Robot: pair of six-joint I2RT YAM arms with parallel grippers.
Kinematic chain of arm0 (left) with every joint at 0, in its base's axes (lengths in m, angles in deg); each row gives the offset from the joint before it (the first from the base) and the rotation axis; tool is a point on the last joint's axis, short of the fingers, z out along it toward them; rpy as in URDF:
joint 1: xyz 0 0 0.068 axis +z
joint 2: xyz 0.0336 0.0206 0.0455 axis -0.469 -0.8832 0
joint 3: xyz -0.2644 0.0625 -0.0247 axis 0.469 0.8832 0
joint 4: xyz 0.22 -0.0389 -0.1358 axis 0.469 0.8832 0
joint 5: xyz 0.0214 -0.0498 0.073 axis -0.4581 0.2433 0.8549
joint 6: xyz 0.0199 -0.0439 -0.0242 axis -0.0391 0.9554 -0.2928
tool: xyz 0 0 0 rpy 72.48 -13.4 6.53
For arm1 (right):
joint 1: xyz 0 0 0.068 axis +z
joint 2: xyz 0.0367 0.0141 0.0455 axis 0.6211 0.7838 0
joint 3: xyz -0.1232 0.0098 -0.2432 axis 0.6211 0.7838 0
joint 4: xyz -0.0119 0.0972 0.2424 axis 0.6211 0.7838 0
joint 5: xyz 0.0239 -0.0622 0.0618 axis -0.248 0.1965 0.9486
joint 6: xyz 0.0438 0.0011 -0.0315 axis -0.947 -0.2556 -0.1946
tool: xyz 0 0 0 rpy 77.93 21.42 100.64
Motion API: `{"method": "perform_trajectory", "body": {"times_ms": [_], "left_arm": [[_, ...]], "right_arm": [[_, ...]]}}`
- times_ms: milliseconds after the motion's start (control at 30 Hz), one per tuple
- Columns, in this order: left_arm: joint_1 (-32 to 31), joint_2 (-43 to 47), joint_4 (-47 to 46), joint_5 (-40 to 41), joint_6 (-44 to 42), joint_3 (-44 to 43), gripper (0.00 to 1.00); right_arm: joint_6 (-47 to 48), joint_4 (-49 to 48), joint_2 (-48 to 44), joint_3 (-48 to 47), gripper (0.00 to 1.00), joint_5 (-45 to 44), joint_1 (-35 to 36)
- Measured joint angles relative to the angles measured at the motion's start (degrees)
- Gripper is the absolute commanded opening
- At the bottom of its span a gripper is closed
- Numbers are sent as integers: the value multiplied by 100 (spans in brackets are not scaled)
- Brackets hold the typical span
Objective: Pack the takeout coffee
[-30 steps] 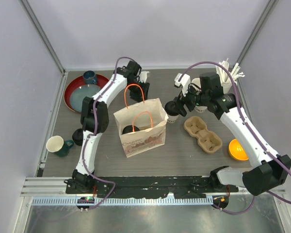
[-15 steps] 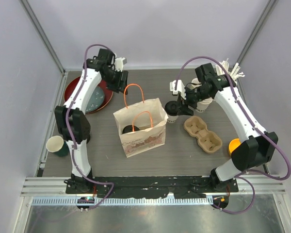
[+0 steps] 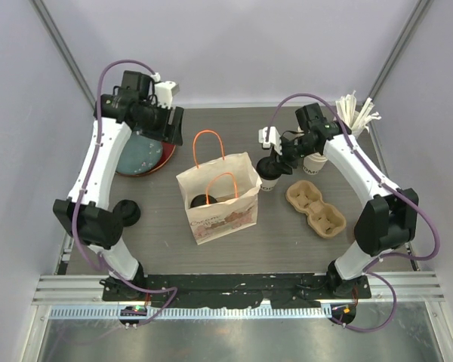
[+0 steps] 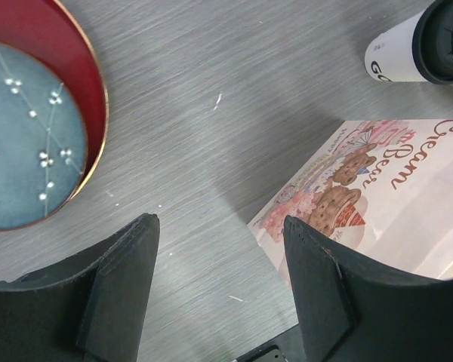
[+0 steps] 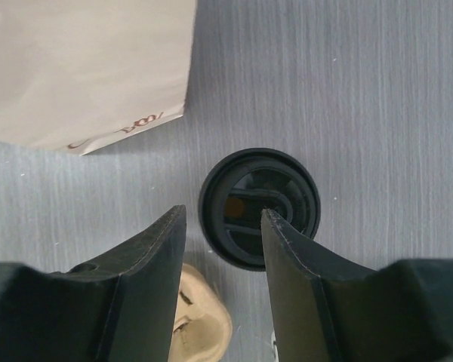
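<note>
One takeout coffee cup (image 3: 268, 176), cream with a black lid (image 5: 259, 207), stands on the table just right of the paper bag (image 3: 219, 200). A second black lid (image 3: 204, 200) shows inside the bag. My right gripper (image 3: 278, 155) hovers right above the standing cup, open; in the right wrist view its fingertips (image 5: 220, 219) straddle the lid's near-left part without clearly touching it. My left gripper (image 3: 171, 125) is raised at the back left over the red plate's edge, open and empty (image 4: 219, 226). The left wrist view also catches the cup (image 4: 419, 49) and the bag (image 4: 377, 196).
A red plate with a blue centre (image 3: 140, 154) lies at the back left. A cardboard cup carrier (image 3: 315, 207) sits right of the bag. A stack of bare cups (image 3: 315, 162) and a holder of stirrers (image 3: 355, 113) stand at the back right. A loose black lid (image 3: 127, 213) lies by the left arm.
My left arm has swung left and back, away from the bag, with its jaws widening. My right gripper has come down over the lidded cup and its jaws have narrowed.
</note>
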Motion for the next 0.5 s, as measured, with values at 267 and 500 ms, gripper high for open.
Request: {"method": "perform_trajectory", "body": {"times_ms": [267, 500], "left_arm": [[122, 417, 20, 31, -81, 289, 70], [122, 417, 74, -81, -197, 361, 70]], "right_arm": [[-129, -472, 411, 50, 49, -199, 81], [-186, -505, 723, 66, 49, -468, 157]]}}
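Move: The lidded coffee cup stands below my right hand, about 3 cm ahead and 1 cm to the left, its middle some 13 cm down. From that hand the paper bag is roughly 15 cm left and 6 cm back, the egg-box-like carrier 14 cm right and 5 cm back, and the stack of empty cups 13 cm right and 7 cm ahead. From my left hand the coffee cup is about 29 cm right, 2 cm back and 21 cm lower. I bring my right hand down about 5 cm towards the coffee cup's black lid, first easing 2 cm forward to come over it, then mostly sinking. The half-open fingers keep their gap and stay slanted down to the left; no touch can be made out yet. My empty left hand drifts some 2 cm back and a little left. ##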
